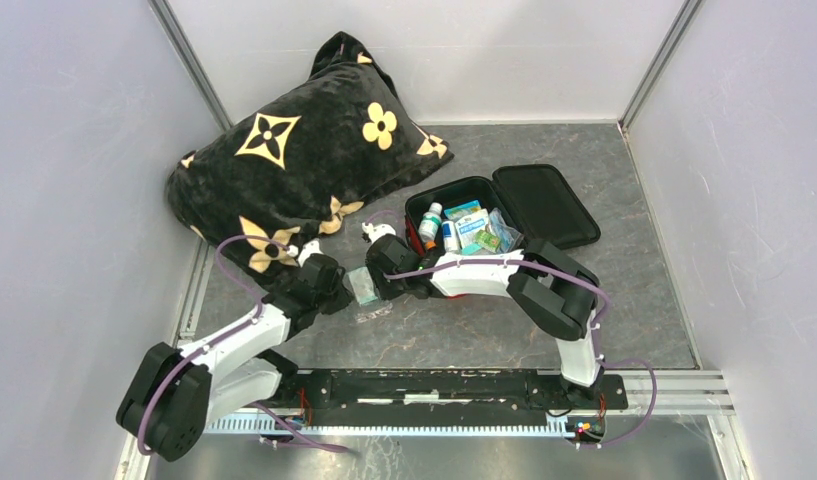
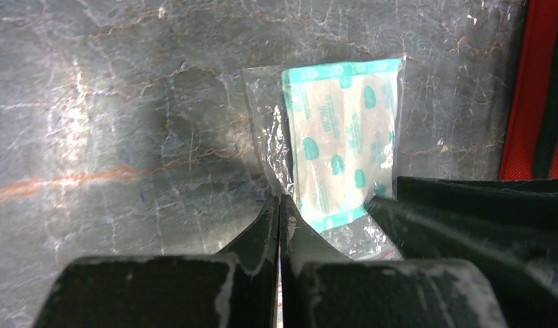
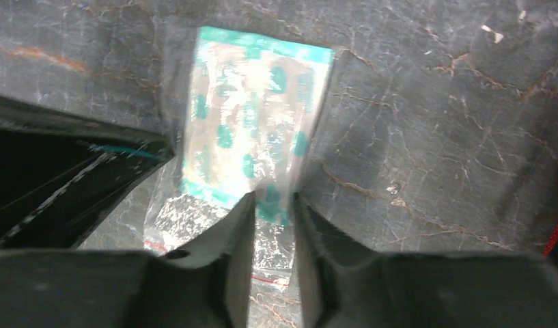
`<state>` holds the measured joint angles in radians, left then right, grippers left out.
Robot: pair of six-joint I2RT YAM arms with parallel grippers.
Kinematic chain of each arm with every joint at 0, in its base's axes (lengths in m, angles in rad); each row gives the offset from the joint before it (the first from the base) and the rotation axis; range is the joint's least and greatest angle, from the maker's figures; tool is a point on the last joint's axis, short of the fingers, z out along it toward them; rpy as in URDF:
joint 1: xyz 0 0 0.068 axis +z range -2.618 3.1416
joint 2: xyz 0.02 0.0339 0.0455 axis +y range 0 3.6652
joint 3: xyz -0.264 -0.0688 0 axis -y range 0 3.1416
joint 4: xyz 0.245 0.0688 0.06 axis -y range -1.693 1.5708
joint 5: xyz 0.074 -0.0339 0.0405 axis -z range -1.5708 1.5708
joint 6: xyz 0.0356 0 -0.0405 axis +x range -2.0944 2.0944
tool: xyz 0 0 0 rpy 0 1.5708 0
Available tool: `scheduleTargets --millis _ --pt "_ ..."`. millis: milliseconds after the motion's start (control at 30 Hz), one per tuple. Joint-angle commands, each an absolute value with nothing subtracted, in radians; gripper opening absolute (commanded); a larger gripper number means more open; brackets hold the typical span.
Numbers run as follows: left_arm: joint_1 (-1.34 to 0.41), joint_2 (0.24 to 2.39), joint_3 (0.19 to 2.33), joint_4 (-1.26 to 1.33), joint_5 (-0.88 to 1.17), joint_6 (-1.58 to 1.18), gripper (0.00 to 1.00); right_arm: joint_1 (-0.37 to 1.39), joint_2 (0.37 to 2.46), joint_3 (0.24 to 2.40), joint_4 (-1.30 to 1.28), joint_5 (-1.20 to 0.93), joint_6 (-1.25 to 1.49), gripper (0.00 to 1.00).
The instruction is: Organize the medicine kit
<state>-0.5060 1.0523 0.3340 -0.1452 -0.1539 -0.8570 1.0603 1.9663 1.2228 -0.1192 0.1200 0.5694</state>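
The medicine kit [image 1: 454, 187] lies open mid-table, its red shell [image 2: 539, 89] and black lid [image 1: 544, 205] showing, with bottles and packets inside. To its left a clear plastic bag of teal-printed plasters [image 1: 364, 286] lies on the table between both grippers. My left gripper [image 2: 281, 199] is shut, its tips pinching the bag's [image 2: 344, 137] crinkled clear edge. My right gripper [image 3: 272, 198] stands partly open, its fingers straddling a corner of the bag [image 3: 255, 116] from the opposite side. From above, the left gripper [image 1: 342, 290] and right gripper [image 1: 377, 274] almost meet over the bag.
A large black pillow with gold flowers [image 1: 294, 160] fills the back left, close behind the left arm. White walls enclose the table on three sides. The right arm's elbow [image 1: 559, 295] arches in front of the kit.
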Motion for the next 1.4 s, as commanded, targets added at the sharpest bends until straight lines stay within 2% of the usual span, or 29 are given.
scheduleTargets --millis 0,100,133,300,367,467,533,933,1133,1367 --pt "-0.506 0.975 0.338 -0.229 -0.187 -0.843 0.03 1.051 2.009 1.196 -0.175 0.178 0.568 0.23" --pt "-0.507 0.935 0.368 -0.267 -0.208 -0.839 0.05 1.040 1.968 1.158 -0.132 0.185 0.574 0.05" --pt "-0.506 0.919 0.379 -0.274 -0.210 -0.840 0.10 1.033 1.940 1.135 -0.111 0.187 0.577 0.00" --pt "-0.506 0.821 0.422 -0.287 -0.197 -0.851 0.52 0.959 1.824 1.009 0.064 0.046 0.634 0.00" --pt "-0.505 0.779 0.435 -0.286 -0.185 -0.856 0.64 0.935 1.796 0.996 0.090 0.002 0.643 0.00" --pt "-0.505 0.730 0.435 -0.245 -0.134 -0.863 0.88 0.910 1.765 0.998 0.112 -0.063 0.654 0.00" --pt "-0.505 0.709 0.422 -0.194 -0.096 -0.869 0.98 0.890 1.748 0.986 0.150 -0.115 0.680 0.00" --pt "-0.505 0.677 0.423 -0.044 -0.017 -0.910 1.00 0.778 1.590 0.996 0.211 -0.245 0.699 0.00" --pt "-0.505 0.725 0.530 0.044 -0.006 -0.882 1.00 0.679 1.491 1.078 0.094 -0.335 0.561 0.00" --pt "-0.505 0.829 0.627 0.225 0.156 -0.891 1.00 0.585 1.384 1.179 -0.023 -0.506 0.428 0.00"
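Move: The bandage packet lies flat between the closed left fingers and half-open right fingers: about 3 cm ahead and 2 cm left of the right hand, about 1 cm below. From there the open medicine case's middle is some 12 cm ahead and 17 cm right, its white bottle about 14 cm ahead and 9 cm right. For the left hand, the packet is roughly 3 cm ahead, 3 cm right and 1 cm below. Right fingers pinch the packet, draw it right, then lift it some 20 cm; the left hand rises, opening. ##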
